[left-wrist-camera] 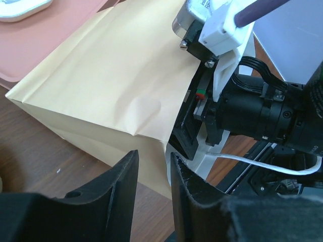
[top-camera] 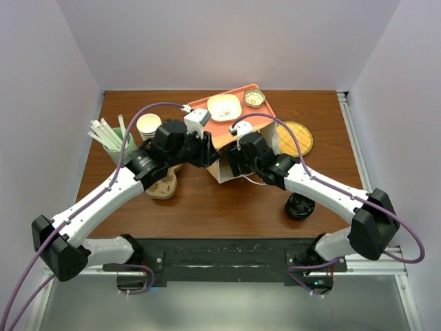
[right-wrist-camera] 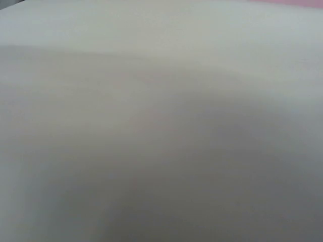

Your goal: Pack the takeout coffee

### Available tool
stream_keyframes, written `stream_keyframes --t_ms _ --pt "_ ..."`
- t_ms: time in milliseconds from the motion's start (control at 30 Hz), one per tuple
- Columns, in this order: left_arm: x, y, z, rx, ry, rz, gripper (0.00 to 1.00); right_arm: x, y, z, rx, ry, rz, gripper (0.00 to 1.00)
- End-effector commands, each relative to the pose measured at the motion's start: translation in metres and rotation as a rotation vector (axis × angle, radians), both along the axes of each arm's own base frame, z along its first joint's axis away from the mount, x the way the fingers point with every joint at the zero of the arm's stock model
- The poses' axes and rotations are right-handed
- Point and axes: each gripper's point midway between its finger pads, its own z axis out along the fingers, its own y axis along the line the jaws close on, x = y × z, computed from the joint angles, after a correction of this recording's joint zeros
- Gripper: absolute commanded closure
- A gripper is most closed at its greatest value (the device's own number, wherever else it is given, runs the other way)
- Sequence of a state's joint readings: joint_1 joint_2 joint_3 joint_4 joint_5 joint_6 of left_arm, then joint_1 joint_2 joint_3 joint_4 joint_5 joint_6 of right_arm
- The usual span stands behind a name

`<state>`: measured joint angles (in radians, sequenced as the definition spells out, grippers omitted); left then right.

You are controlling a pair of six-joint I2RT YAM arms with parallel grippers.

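The brown paper bag [top-camera: 222,171] stands at the table's middle, and its tan side fills the left wrist view [left-wrist-camera: 116,85]. My left gripper [top-camera: 207,148] sits just left of the bag. It is mostly closed, with nothing between the fingers and the bag's lower corner showing beyond the gap. My right gripper [top-camera: 239,160] reaches in at the bag's right side, its fingers showing in the bag's open mouth. The right wrist view shows only blurred pale paper. The right arm's black wrist [left-wrist-camera: 252,113] presses at the bag's open end. The takeout coffee is out of view.
An orange tray [top-camera: 265,110] behind the bag holds a cream plate [top-camera: 224,107] and a small bowl [top-camera: 254,98]. A woven mat [top-camera: 298,138] lies to the right, a squat black round piece [top-camera: 300,205] nearer. Left: a straw cup [top-camera: 118,143], stacked cream cups [top-camera: 148,126], a brown piece [top-camera: 162,186].
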<state>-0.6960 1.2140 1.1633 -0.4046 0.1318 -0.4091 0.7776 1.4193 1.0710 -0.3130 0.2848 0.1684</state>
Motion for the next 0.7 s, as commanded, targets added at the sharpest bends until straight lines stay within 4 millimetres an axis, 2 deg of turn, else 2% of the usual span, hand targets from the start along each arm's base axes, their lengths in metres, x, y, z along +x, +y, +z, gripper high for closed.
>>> stream_keyframes --t_ms 0,133,167,233,267,500,667 --pt "-0.001 -0.006 0.006 -0.049 0.025 0.011 0.61 0.005 0.005 0.023 0.086 -0.050 -0.017 0.28" --pt "-0.002 -0.005 -0.003 -0.050 0.049 0.022 0.62 0.003 0.004 0.020 0.085 -0.043 -0.023 0.28" --pt "-0.002 -0.006 -0.003 -0.049 0.048 0.016 0.76 0.003 0.003 0.019 0.088 -0.042 -0.026 0.28" --pt "-0.001 -0.007 -0.002 -0.050 0.038 0.013 0.90 0.001 0.001 0.015 0.080 -0.042 -0.022 0.28" --pt "0.000 -0.008 -0.001 -0.054 0.031 0.010 1.00 0.002 0.000 0.020 0.086 -0.070 -0.012 0.27" --pt "0.000 -0.006 -0.001 -0.047 0.025 0.013 1.00 0.013 -0.022 0.029 0.040 -0.151 -0.009 0.26" --pt "0.000 -0.009 0.003 -0.064 0.016 0.000 1.00 0.012 -0.023 0.028 0.042 -0.165 0.028 0.32"
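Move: The near left corner of the paper bag's open rim already sits between the left fingertips, only about 1 cm ahead and 1 cm to the right; the cup carrier lies some 18 cm to this hand's left, level with it and about 23 cm below. The right hand is in the bag's mouth under the upper panel, with the bag's middle about 8 cm ahead, 4 cm to its right and a little below; from it the pie is some 13 cm ahead and 19 cm right, and the black lids 11 cm back and 20 cm right, both about 14 cm below. The left hand stays almost in place at the near left corner of the bag's rim, sinking just under 1 cm before easing up again and slightly right, while its part-open fingers shut fully and pinch the thin paper edge. The right hand first waits with its fingers spread wide inside the mouth under the upper panel, then, once the left has closed, shifts about 2 cm to its right and about 1 cm up towards the bag's right wall, fingers still open and tilting up some five degrees. ##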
